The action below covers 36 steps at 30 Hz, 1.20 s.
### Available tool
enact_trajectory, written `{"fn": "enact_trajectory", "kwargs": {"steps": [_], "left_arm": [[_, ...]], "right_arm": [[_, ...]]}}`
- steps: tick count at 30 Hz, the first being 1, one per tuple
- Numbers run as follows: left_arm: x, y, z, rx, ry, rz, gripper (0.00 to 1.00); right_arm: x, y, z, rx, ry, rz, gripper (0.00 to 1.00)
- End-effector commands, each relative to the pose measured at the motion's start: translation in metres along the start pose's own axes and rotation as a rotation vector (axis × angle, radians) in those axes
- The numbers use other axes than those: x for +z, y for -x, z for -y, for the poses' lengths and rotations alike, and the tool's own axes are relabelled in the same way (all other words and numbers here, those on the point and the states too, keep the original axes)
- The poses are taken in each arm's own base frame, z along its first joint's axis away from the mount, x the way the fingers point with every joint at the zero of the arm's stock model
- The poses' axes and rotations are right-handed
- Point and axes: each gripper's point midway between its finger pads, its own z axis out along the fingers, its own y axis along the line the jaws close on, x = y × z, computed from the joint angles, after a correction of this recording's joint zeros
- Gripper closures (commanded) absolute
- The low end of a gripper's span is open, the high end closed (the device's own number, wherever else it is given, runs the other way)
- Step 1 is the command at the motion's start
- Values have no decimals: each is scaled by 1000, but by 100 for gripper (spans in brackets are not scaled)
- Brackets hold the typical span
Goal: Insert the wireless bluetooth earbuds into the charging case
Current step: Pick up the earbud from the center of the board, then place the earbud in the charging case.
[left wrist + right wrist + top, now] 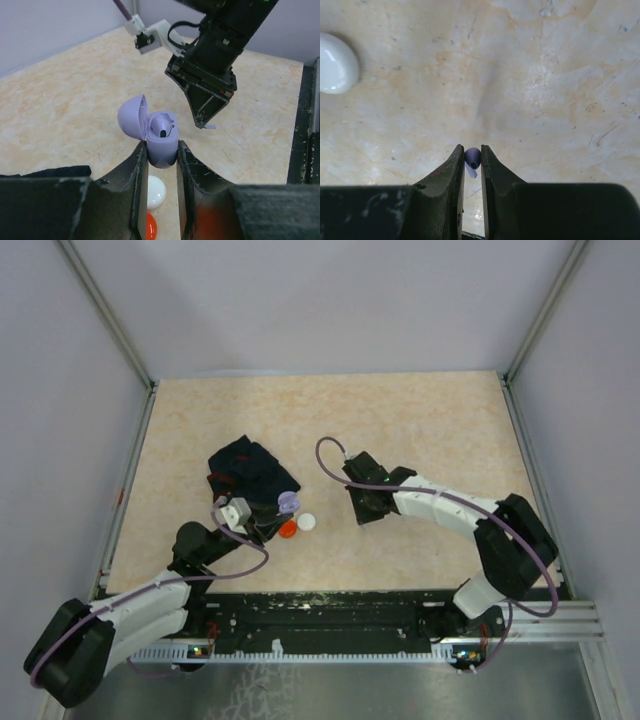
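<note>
My left gripper (161, 147) is shut on the base of a lavender charging case (162, 145) and holds it upright with its lid (132, 117) open. One lavender earbud (163, 125) sits inside. My right gripper (472, 156) is shut on a second lavender earbud (472, 157), pinched at the fingertips above the table. In the left wrist view the right gripper (204, 122) hangs just right of the case, apart from it. In the top view the case (288, 503) is left of the right gripper (362, 512). No white or red earbuds show.
A white round disc (306, 522) and a red round disc (288, 530) lie on the table under the left gripper (272, 512). A dark cloth pouch (250, 470) lies behind the case. The white disc also shows in the right wrist view (335, 62).
</note>
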Motion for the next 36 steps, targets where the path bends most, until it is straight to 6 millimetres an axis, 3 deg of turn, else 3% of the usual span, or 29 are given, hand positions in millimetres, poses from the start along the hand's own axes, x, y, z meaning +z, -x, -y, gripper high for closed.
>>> {"fn": "enact_trajectory", "kwargs": {"steps": [1,9,18,26,31,36], "left_arm": [[3,21,11,-3,-56,83,100],[8,36,19,-15,-112,137,100],[12,60,30,-15,-187,211,100],[19,75,31,-30,-206,255,100],[23,79,28,-59,-196,276,100],[25,82,29,-91,-208,294,100]], "right_arm": [[-44,52,-23,-42,133,238,86],[-110,96,-39,-113,268,539,86],[-184,123,-74,-265,509,841,86],[-230,128,-103,-368,697,992,86],[-259,121,-114,-417,798,1076,86],[-273,108,-127,-470,896,1114,86]]}}
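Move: Some 15 cm to the left of the right hand, about level with it in reach and 13 cm higher, is the open charging case, held in the left fingers; the right fingers already hold the earbud just above the board. The white disc lies about 12 cm left and 1 cm ahead of the right hand, the red disc 16 cm left and straight level, both 3 cm lower. From the left hand the earbud is about 16 cm right, level in reach, 13 cm below. Rising steeply about 26 cm from the board, the right hand carries the pinched earbud up and some 9 cm left towards the open case, its wrist swinging from pointing down to level and leftward, about 75 degrees in all. The left hand keeps its grip on the case and lifts it about 5.5 cm, edging right to meet the right hand. ##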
